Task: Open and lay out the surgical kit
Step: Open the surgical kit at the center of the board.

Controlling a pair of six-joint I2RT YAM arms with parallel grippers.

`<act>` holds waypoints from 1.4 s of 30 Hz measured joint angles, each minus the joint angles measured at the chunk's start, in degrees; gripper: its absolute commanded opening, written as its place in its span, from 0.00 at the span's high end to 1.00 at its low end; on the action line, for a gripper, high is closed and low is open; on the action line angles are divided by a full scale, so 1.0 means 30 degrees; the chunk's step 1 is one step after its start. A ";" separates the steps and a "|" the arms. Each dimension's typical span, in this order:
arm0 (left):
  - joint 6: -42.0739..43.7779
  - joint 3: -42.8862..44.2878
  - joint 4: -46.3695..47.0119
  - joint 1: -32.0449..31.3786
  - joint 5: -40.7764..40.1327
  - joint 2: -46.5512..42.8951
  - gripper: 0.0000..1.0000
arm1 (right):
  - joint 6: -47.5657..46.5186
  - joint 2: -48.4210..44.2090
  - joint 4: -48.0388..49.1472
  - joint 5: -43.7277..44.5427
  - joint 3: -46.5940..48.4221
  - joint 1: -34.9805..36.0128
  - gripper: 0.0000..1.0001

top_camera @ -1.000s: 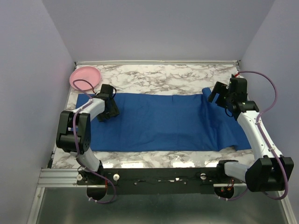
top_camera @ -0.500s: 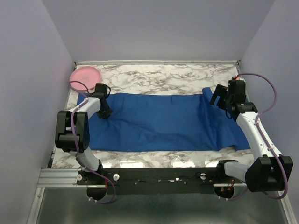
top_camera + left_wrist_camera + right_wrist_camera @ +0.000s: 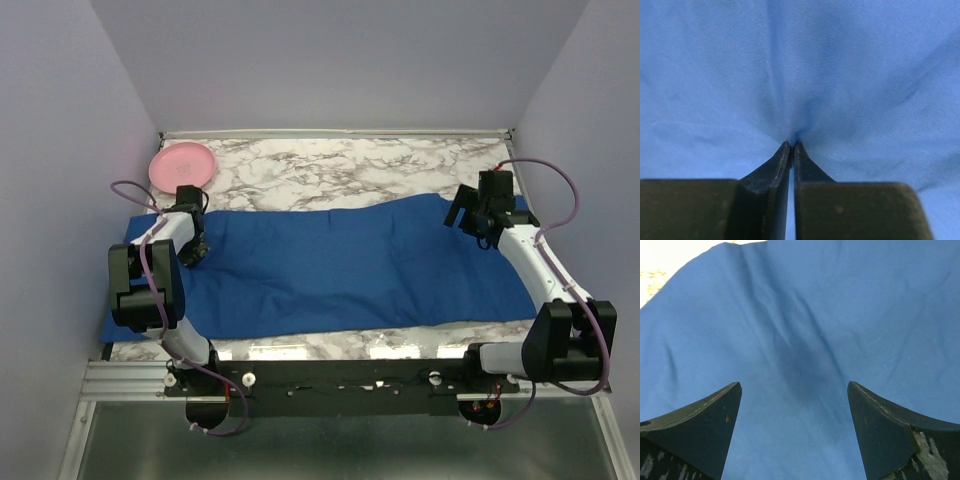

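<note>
The royal-blue cloth wrap (image 3: 340, 265) lies spread across the marble table, reaching from the left edge to the right arm. My left gripper (image 3: 192, 250) is shut on a pinch of the cloth (image 3: 800, 75) near its left end; creases radiate from the fingertips (image 3: 785, 150). My right gripper (image 3: 470, 218) is open above the cloth's far right corner, with bare cloth (image 3: 795, 365) between its fingers (image 3: 715, 415). The steel tray, forceps, tweezers and packets are out of view.
A pink plate (image 3: 183, 166) sits at the far left corner of the marble table (image 3: 340, 165), just beyond the left gripper. Lavender walls close in the sides and back. The cloth overhangs the table's left edge (image 3: 115, 320).
</note>
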 measured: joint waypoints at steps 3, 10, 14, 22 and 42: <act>0.0233 0.0036 -0.0197 -0.0029 -0.0685 0.0000 0.62 | 0.0437 0.0838 0.0146 -0.0576 0.0007 -0.0452 0.05; 0.0801 0.0437 -0.0452 -0.0204 -0.1902 -0.0226 0.13 | 0.1814 0.3075 0.1202 -0.2798 -0.0546 -0.3257 0.05; 0.0976 0.0459 -0.0444 -0.1049 -0.1902 -0.0918 0.06 | 0.2433 0.4524 0.1399 -0.3759 -0.1282 -0.4699 0.05; 0.1020 0.0459 -0.0277 -0.2747 -0.1297 -0.1989 0.04 | 0.4262 0.4983 0.1705 -0.5384 -0.1763 -0.6725 0.03; 0.1144 0.0459 0.0372 -0.4065 0.0969 -0.3439 0.01 | 0.4721 0.2055 0.1093 -0.4488 -0.3162 -1.1868 0.02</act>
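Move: The left gripper, about a centimetre over the board, still pinches the surgical kit's left part; the kit's left edge is some 17 cm to its left and the far edge 12 cm ahead. The pink plate sits about 24 cm ahead and 6 cm left of it. For the right gripper, the kit's right part is roughly 5 cm back, 11 cm right and 11 cm below, its right edge 20 cm right and 5 cm back. Open the left fingers wide to let the blue cloth go, then lift about 6 cm while heading right and a little forward over the kit. Lower the open right gripper some 10 cm onto the kit's right part, veering right, and sweep it low across the cloth, right and back towards the right edge, turning clockwise; finally start lifting it back inward. ##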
